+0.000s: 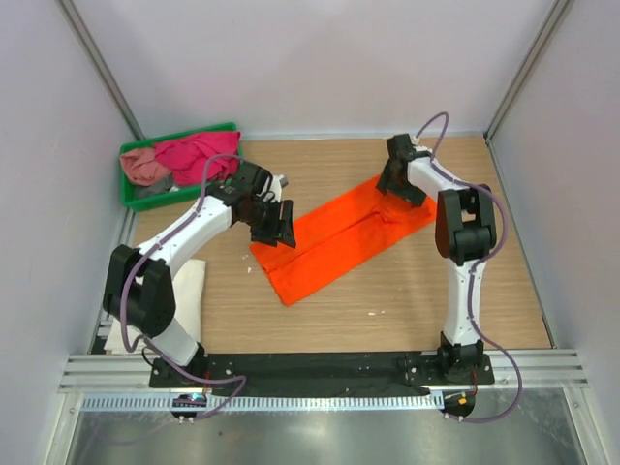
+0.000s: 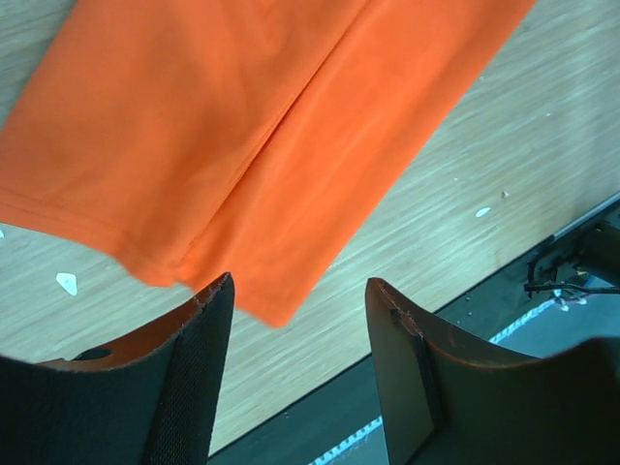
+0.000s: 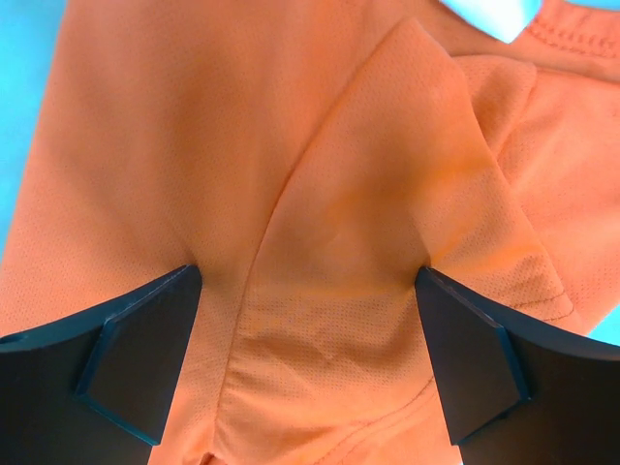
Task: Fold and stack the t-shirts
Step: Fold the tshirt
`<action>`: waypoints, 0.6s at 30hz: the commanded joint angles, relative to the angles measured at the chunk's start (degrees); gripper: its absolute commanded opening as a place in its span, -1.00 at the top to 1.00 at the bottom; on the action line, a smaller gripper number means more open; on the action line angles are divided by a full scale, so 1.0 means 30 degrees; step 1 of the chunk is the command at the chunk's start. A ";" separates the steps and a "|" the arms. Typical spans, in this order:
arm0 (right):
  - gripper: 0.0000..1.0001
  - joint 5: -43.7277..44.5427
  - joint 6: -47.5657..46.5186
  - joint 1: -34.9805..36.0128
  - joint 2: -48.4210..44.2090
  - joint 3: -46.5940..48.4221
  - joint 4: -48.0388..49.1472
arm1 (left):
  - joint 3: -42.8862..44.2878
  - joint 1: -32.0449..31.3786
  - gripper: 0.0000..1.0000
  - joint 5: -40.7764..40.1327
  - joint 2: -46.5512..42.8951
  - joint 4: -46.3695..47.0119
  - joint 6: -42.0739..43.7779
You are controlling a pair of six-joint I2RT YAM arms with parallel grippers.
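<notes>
The bright orange t-shirt (image 1: pixel 339 237) lies on the table as a long strip folded lengthwise, running diagonally from lower left to upper right. My left gripper (image 1: pixel 276 225) hovers just above its lower-left hem end, open. In the left wrist view the hem corner (image 2: pixel 262 300) shows beyond the gripper (image 2: pixel 298 286), with nothing between the fingers. My right gripper (image 1: pixel 394 179) is at the collar end, open wide. In the right wrist view its fingertips (image 3: pixel 184 291) rest on the orange cloth (image 3: pixel 329 252), which spans the gap between them in soft ridges.
A green tray (image 1: pixel 131 199) at the back left holds a magenta shirt (image 1: pixel 199 155) and a dusty pink one (image 1: pixel 143 167). A folded white shirt (image 1: pixel 186 283) lies by the left arm near the table's left edge. Grey walls close the table on three sides.
</notes>
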 commanded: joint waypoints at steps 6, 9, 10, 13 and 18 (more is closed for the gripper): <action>-0.99 0.0230 -0.6447 0.0944 0.2255 0.8765 -0.0302 | 0.1845 -0.0723 -0.18 -0.0434 0.3282 0.0272 0.1429; -0.99 0.0665 -0.6419 0.0974 0.1637 1.0407 -0.1701 | 0.2490 -0.0841 -0.18 -0.0786 0.4951 0.0419 0.1665; -0.99 0.0900 -0.6418 0.0974 0.1258 1.0705 -0.2174 | 0.2665 -0.0841 -0.19 -0.0875 0.5333 0.0390 0.1694; -1.00 0.0992 -0.6536 0.0974 0.0437 1.0651 -0.3261 | 0.2901 -0.0841 -0.18 -0.1458 0.6477 0.0477 0.1870; -1.00 -0.0090 -0.5863 0.0974 -0.1468 0.7935 -0.3148 | 0.2112 -0.0929 -0.18 -0.2134 0.7472 0.1150 0.1987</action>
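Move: My right hand is low over the orange t-shirt's right end, its cloth about 2 cm below; the collar label lies some 3 cm ahead and 5 cm to the right of it. The shirt's left end is almost straight beneath my left hand, about 12 cm down. From that hand, the far-left corner is roughly 4 cm ahead and 8 cm left, the near-left corner some 11 cm back and 2 cm right. I finish sweeping the shirt's right end forward with my open right hand, going some 10 cm forward and slightly left, then lift clear about 15 cm, drawing back a little at the end as the hand turns counter-clockwise. Meanwhile my left hand sinks about 10 cm towards the shirt's left end, edging forward, tilting slightly, its fingers staying half open astride the fold. ##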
